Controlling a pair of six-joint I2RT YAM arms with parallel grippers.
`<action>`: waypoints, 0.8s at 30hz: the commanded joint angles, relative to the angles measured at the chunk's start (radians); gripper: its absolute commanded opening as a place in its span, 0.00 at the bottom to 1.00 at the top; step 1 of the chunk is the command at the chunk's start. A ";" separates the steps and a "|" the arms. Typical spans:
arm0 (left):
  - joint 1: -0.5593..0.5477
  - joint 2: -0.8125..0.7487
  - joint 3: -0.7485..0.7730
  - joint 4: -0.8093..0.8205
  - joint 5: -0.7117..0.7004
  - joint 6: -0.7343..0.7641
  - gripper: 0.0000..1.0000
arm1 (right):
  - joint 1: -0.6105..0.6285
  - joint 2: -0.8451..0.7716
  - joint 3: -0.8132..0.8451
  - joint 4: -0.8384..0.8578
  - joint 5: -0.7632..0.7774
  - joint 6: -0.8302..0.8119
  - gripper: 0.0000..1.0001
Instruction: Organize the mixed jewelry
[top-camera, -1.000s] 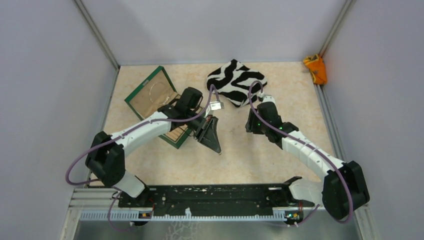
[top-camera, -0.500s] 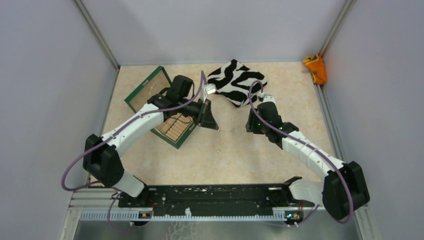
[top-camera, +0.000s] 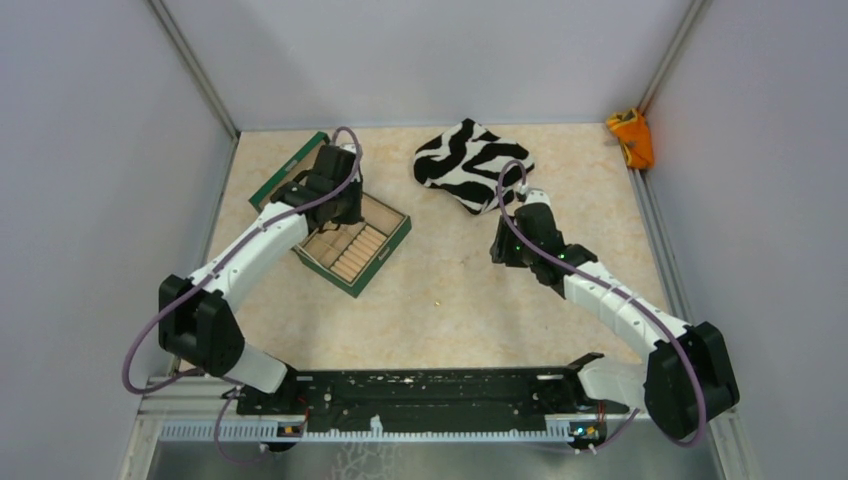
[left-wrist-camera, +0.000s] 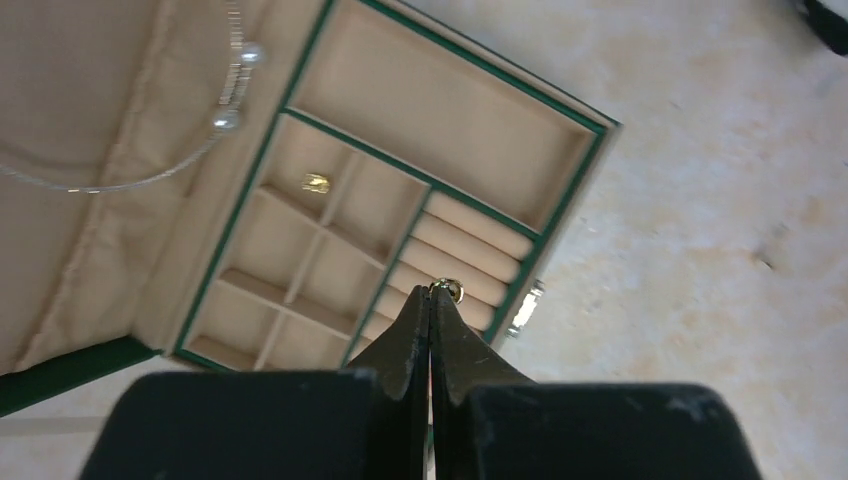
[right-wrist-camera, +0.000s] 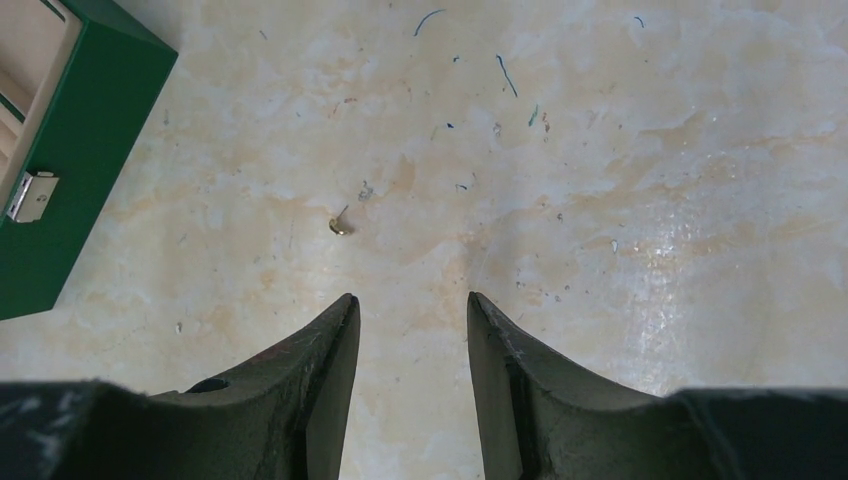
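Note:
My left gripper (left-wrist-camera: 431, 292) is shut on a tiny gold earring (left-wrist-camera: 451, 290) that peeks out at its tips. It hangs over the ring-roll section of the open dark green jewelry box (left-wrist-camera: 575, 205). Another gold speck (left-wrist-camera: 316, 183) lies in a small tan compartment. The thin silvery hoop (left-wrist-camera: 100, 185), with two pearl-like ends, rests on the lid's lining. My right gripper (right-wrist-camera: 408, 300) stands open above the bare table, nothing between its fingers. A small gold stud (right-wrist-camera: 340, 226) lies on the table just ahead and left of it, also seen as a speck (top-camera: 437, 304) in the top view.
The zebra-striped cloth (top-camera: 470, 165) lies at the back centre, just behind the right arm. An orange object (top-camera: 632, 135) sits in the far right corner. The box's metal clasp (right-wrist-camera: 30, 195) faces the right gripper. Grey walls close in the table.
My left arm has swung from the table's middle back and left, and now stands over the open box with the gold earring still pinched. The right arm has stayed still.

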 joint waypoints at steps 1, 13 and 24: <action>0.076 0.048 -0.013 0.007 -0.154 -0.022 0.00 | -0.009 0.012 0.021 0.047 -0.018 -0.010 0.44; 0.155 0.156 -0.023 0.130 -0.152 -0.015 0.00 | -0.009 0.032 0.031 0.039 -0.039 -0.008 0.43; 0.158 0.239 -0.014 0.173 -0.188 -0.030 0.00 | -0.009 0.036 0.026 0.037 -0.036 0.000 0.43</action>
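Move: The compartment that takes the pinched gold earring, with one gold piece already in it, lies about 8 cm ahead of the left hand, 7 cm to its left and 11 cm below. At about that depth, the ring rolls sit some 2 cm ahead and level sideways, and the long open slot about 10 cm ahead and 2 cm right. The necklace pearls lie some 5 cm beyond the compartment and 3 cm left of it. From the right hand the compartment is roughly 12 cm ahead, 33 cm left. The gold earring, still pinched in the shut left fingertips, is carried from over the ring-roll side towards the compartment by the lid that already holds a gold piece. The left hand sweeps about 7 cm left while going forward and starting down, then sinks on and eases forward, some 6 cm lower in all, turning about 15 degrees counter-clockwise; the fingers stay closed. ##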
